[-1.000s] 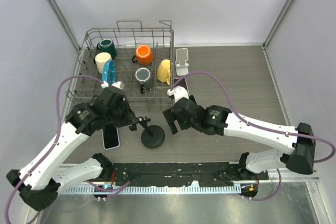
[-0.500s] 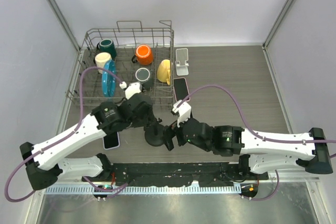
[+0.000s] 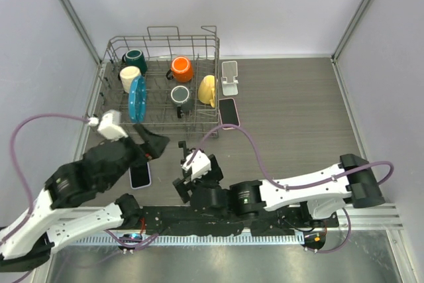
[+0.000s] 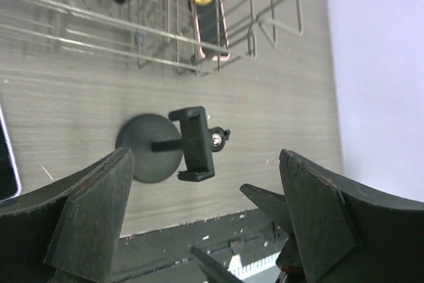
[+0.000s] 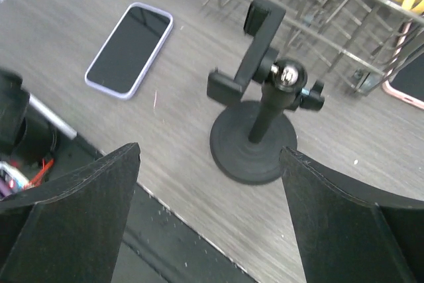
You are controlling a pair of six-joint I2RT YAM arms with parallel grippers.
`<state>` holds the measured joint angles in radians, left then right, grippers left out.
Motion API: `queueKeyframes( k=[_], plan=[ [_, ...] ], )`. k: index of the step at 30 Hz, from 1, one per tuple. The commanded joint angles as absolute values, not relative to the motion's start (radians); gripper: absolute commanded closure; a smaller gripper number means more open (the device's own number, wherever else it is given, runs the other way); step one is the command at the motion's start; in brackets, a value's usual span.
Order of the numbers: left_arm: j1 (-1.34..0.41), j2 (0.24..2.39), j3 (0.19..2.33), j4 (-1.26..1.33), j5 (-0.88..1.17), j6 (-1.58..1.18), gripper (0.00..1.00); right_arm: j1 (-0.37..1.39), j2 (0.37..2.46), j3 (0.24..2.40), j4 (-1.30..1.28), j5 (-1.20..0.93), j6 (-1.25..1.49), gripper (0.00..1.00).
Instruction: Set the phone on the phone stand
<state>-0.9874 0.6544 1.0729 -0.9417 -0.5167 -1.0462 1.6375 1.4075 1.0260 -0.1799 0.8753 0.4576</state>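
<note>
The black phone stand [image 5: 260,138], a round base with a ball joint and an empty clamp [image 4: 195,144], stands on the table in front of the rack. A phone in a lavender case [image 5: 130,47] lies flat and face up to its left [image 3: 140,174]. A second phone, in a pink case [image 3: 228,111], lies by the rack's right corner. My left gripper [image 4: 205,187] is open, raised and well back from the stand. My right gripper [image 5: 209,160] is open too, over the near table edge, with the stand just ahead of its fingers. In the top view the right wrist hides most of the stand.
A wire dish rack [image 3: 215,64] at the back holds several mugs and a blue plate [image 3: 137,96]. A white phone stand [image 3: 229,77] stands at its right. A black rail [image 3: 278,220] runs along the table's near edge. Bare table [image 3: 298,117] lies to the right.
My left gripper has opened, let go of the black stand and drawn back to the left. The right arm has pulled back to the near edge, still open.
</note>
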Motion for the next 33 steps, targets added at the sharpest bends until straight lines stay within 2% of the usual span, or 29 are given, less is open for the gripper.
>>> queueKeyframes(
  k=[1,7,12,17,23,31,33],
  plan=[
    [-0.991,0.479,1.048,-0.965,-0.704,-1.072,0.07,1.640,1.491,1.181,-0.189,1.094,0.515,0.11],
    [-0.989,0.367,1.008,-1.005,-0.741,-1.081,0.07,1.614,1.569,1.235,-0.172,1.109,0.520,0.20],
    [-0.989,0.376,1.019,-1.023,-0.736,-1.066,0.07,1.551,1.600,1.267,-0.193,0.991,0.538,0.27],
    [-0.991,0.402,1.038,-0.994,-0.729,-1.028,0.06,1.549,1.658,1.339,-0.244,0.989,0.526,0.35],
    [-0.989,0.422,1.016,-1.002,-0.712,-1.015,0.07,1.539,1.692,1.325,-0.302,1.034,0.543,0.53],
    [-0.989,0.440,1.012,-0.965,-0.695,-1.008,0.06,1.536,1.557,1.180,-0.246,1.005,0.419,0.79],
    [-0.989,0.451,1.017,-0.944,-0.658,-0.994,0.06,1.531,1.496,1.123,-0.215,0.977,0.388,0.96]
  ],
)
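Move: The phone stand stands right in front of the open right gripper: its middle is about 7 cm ahead, 1 cm to the left and 4 cm lower, with the holder's bottom lip nearly level with the fingers. The light-rimmed phone lies some 19 cm left of that gripper, 5 cm ahead and 15 cm down; the pink-rimmed phone is roughly 27 cm ahead, 16 cm right, equally low. From the left gripper the stand is about 8 cm right, 1 cm ahead and 12 cm below. Reach the right gripper about 5 cm forward and slightly left into the phone stand's holder, turning it some 10 degrees clockwise, and close the wide-open fingers until they pinch the holder's bottom lip. Meanwhile, draw the open left gripper away from the stand, about 7 cm to the left, rising first and then sinking back to its starting height. ##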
